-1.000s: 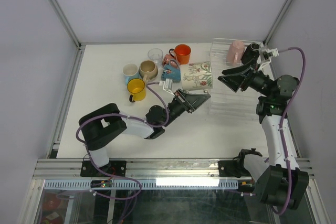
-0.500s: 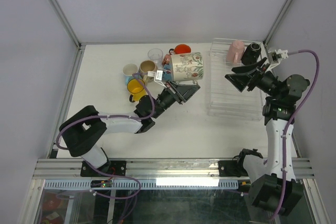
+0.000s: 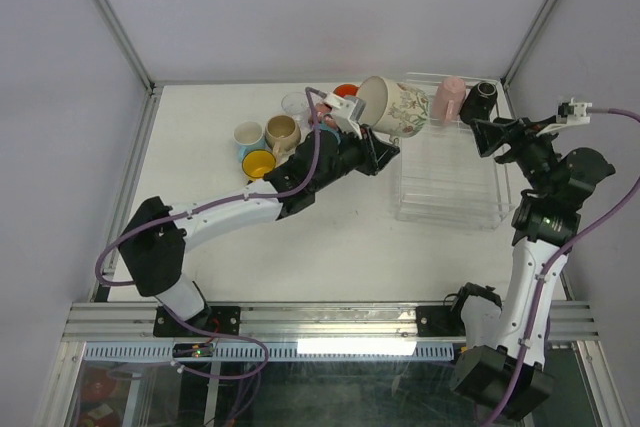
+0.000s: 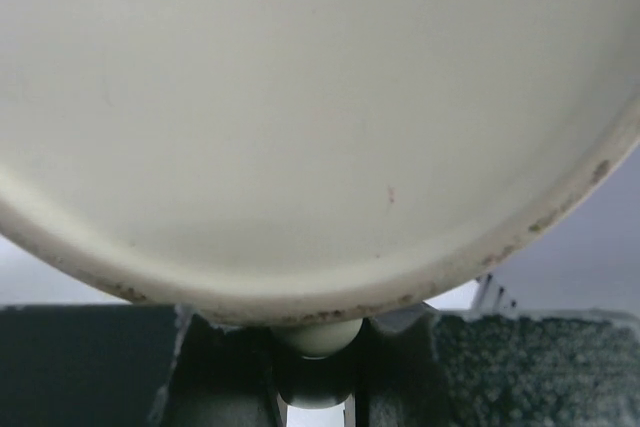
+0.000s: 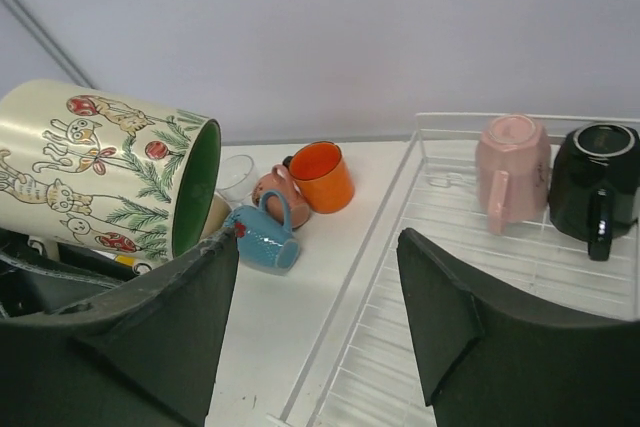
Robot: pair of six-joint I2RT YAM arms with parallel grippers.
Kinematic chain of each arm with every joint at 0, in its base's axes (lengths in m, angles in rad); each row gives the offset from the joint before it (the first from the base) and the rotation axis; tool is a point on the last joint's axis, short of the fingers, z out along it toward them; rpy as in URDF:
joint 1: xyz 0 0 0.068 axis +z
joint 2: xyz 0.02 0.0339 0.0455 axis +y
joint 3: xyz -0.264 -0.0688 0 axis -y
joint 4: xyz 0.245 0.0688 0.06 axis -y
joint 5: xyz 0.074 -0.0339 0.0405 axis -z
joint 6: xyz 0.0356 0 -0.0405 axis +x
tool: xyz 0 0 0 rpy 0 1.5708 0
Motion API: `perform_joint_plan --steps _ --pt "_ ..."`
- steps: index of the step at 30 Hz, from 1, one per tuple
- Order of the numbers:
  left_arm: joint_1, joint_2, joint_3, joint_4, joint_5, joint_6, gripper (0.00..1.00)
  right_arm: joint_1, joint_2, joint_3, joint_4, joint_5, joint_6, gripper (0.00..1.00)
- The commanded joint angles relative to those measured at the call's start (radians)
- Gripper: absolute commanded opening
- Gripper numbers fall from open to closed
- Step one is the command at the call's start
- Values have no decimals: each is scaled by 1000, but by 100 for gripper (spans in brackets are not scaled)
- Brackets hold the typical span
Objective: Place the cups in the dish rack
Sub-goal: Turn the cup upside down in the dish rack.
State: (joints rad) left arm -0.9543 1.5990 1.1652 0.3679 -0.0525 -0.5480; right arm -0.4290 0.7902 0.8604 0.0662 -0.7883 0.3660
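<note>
My left gripper (image 3: 366,133) is shut on the handle (image 4: 316,335) of a cream mug with cats and pine sprigs (image 3: 395,107), held tilted in the air over the left rim of the clear dish rack (image 3: 450,187). That mug's pale body (image 4: 300,117) fills the left wrist view. A pink mug (image 3: 449,97) and a black mug (image 3: 480,99) stand at the rack's far end. My right gripper (image 3: 497,135) hangs open above the rack's right side, nothing between its fingers (image 5: 190,317). It looks across the rack (image 5: 470,237) at the patterned mug (image 5: 100,167).
Loose cups cluster on the table left of the rack: yellow (image 3: 258,163), beige (image 3: 282,131), white-and-blue (image 3: 248,135), a clear glass (image 3: 295,102), orange (image 5: 320,175), blue on its side (image 5: 262,237) and a pinkish-brown one (image 5: 290,197). Enclosure walls stand close behind.
My left arm has carried the patterned mug level through the air, back and right to the rack's edge. My right gripper has drawn back to the right and risen.
</note>
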Motion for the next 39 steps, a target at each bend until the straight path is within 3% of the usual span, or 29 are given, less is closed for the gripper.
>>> perform_joint_plan --steps 1,8,20,29,39 --pt "-1 33 175 -57 -23 179 0 -24 8 39 -7 67 -26 67" --pt "-1 152 367 -189 -9 270 0 -39 12 35 -13 15 -114 67" --pt "-6 373 668 -347 16 350 0 -89 107 81 -107 121 -266 67" --pt "-40 628 1023 -485 -32 458 0 -160 122 72 -100 118 -243 67" --pt "-55 775 1150 -495 -96 499 0 -209 127 59 -78 136 -196 67"
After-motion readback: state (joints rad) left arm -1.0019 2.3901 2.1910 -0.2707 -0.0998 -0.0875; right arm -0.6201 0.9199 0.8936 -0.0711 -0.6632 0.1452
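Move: The left hand holds the patterned cup by its handle. Its spot in the dish rack, just in front of the pink cup, lies about 15 cm ahead, 18 cm to the right and 20 cm below. The pink cup stands about 25 cm ahead and 19 cm right of that hand, the black cup level with it and another 9 cm right. From the empty right hand the spot is roughly 15 cm ahead, 6 cm left and 28 cm lower. Rightward and down by about 12 cm each, and some 8 cm forward, the left hand carries the cup to the rack spot before the pink cup, sinking, running nearly level, then sinking again. The wrist rolls some 35 degrees, left side rising, to swing the mouth downward while the fingers keep the handle. The right hand, open and empty, clears off to the right, sinking a little and turning clockwise. ##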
